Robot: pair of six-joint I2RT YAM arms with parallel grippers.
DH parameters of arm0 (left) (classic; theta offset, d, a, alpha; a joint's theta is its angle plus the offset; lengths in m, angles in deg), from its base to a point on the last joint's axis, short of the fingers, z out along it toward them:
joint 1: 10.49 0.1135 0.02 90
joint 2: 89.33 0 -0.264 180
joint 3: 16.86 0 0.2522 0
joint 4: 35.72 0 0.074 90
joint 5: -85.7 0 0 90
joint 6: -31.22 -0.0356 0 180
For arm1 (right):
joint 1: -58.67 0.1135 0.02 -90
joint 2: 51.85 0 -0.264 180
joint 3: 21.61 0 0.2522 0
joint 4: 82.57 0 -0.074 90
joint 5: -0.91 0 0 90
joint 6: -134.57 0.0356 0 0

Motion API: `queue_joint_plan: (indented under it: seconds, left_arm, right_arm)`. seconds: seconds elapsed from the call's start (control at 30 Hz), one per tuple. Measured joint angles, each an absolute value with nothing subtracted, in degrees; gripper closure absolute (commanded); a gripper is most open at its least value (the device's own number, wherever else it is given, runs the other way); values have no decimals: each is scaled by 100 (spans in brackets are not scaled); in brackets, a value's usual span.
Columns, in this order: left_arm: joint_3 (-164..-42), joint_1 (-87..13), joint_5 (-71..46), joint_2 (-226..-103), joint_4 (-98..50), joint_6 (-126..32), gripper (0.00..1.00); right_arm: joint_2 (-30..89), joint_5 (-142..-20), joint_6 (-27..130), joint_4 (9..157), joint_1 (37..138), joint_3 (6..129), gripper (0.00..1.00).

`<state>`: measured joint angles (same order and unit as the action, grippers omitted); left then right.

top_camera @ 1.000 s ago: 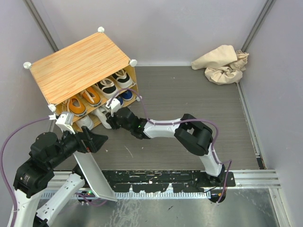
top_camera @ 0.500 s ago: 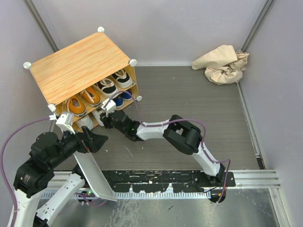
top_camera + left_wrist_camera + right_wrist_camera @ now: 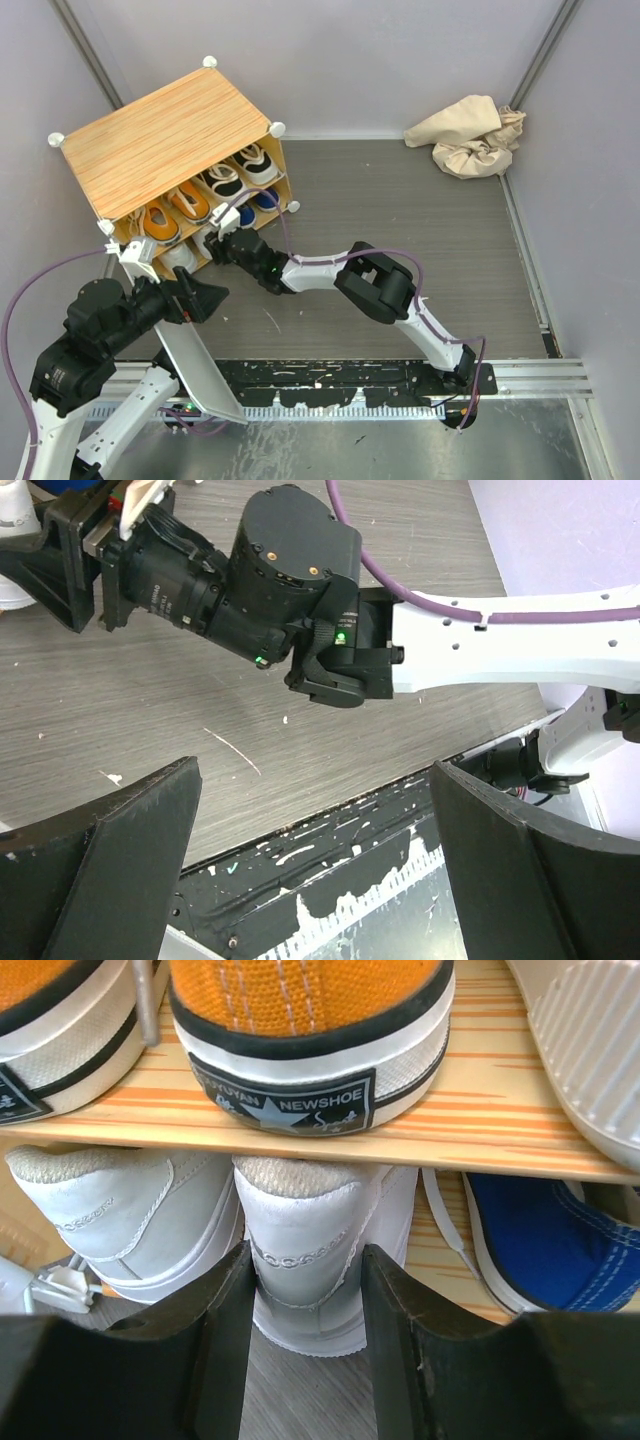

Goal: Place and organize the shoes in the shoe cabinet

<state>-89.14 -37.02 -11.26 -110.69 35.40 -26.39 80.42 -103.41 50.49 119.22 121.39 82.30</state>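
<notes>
The shoe cabinet (image 3: 170,135) stands at the far left with its open front toward the arms. Its upper shelf holds orange shoes (image 3: 160,225) and black shoes (image 3: 225,182). Below are two blue shoes (image 3: 262,200) and white shoes (image 3: 185,255). My right gripper (image 3: 225,245) reaches to the lower shelf. In the right wrist view the right gripper (image 3: 305,1320) is shut on the heel of a white shoe (image 3: 305,1260), a finger against each side. Another white shoe (image 3: 130,1220) sits to its left, an orange shoe (image 3: 310,1030) above and a blue shoe (image 3: 545,1240) to the right. My left gripper (image 3: 315,870) is open and holds nothing.
A crumpled beige cloth bag (image 3: 470,135) lies in the far right corner. Grey walls close in the floor on three sides. A metal rail (image 3: 400,375) runs along the near edge by the arm bases. The left arm (image 3: 100,320) hovers just in front of the cabinet.
The right arm has stretched further left toward the cabinet, carrying the white shoe's heel in under the upper shelf. The cabinet has shifted slightly away. The left arm has not moved.
</notes>
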Motion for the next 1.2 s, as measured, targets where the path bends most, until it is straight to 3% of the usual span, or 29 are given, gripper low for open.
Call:
queue_joint_plan:
  seconds: [0.47,0.67,0.77,0.93,1.07,1.2]
  left_arm:
    - [-8877,-3702,-1200,-11150,3523,-2631,2]
    - [-8836,-3702,-1222,-11246,3484,-2622,2]
    - [-8801,-3699,-1242,-11273,3440,-2620,2]
    - [-8761,-3702,-1274,-11283,3431,-2620,2]
    - [-8761,-3699,-1272,-11283,3398,-2620,2]
    - [-8831,-3702,-1274,-11362,3381,-2639,2]
  right_arm:
    - [8621,-10142,5099,12067,12014,8796,96]
    - [8665,-10101,5143,12075,11992,8833,59]
    - [8663,-10077,5210,12185,11981,8750,48]
    - [8468,-9913,5376,12565,11912,8182,10]
    - [8097,-9922,5403,12554,11892,7539,1]
    - [7524,-9948,5422,12508,11879,6813,0]
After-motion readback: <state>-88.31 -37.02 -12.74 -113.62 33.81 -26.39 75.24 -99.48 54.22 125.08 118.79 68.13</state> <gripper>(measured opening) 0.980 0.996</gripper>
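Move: The right hand grips a white shoe by its heel on the lower shelf; the shoe's middle is about 6 cm ahead and 4 cm left of that hand. The other white shoe is some 3 cm ahead and 11 cm left, and a blue shoe about 10 cm ahead and 3 cm right. An orange shoe is overhead, 8 cm ahead, 4 cm left and 9 cm up. From the left hand, the gripped shoe is roughly 24 cm ahead, 6 cm left and 17 cm below. Still pinching the white shoe's heel, the right hand pushes it forward and left into the lower shelf, about 2.5 cm, sinking nearly 2 cm as it goes. After a brief halt the fingers open wide, let go of the heel and draw off to the right and back, some 6 cm, dipping slightly more, clear of the cabinet front. ##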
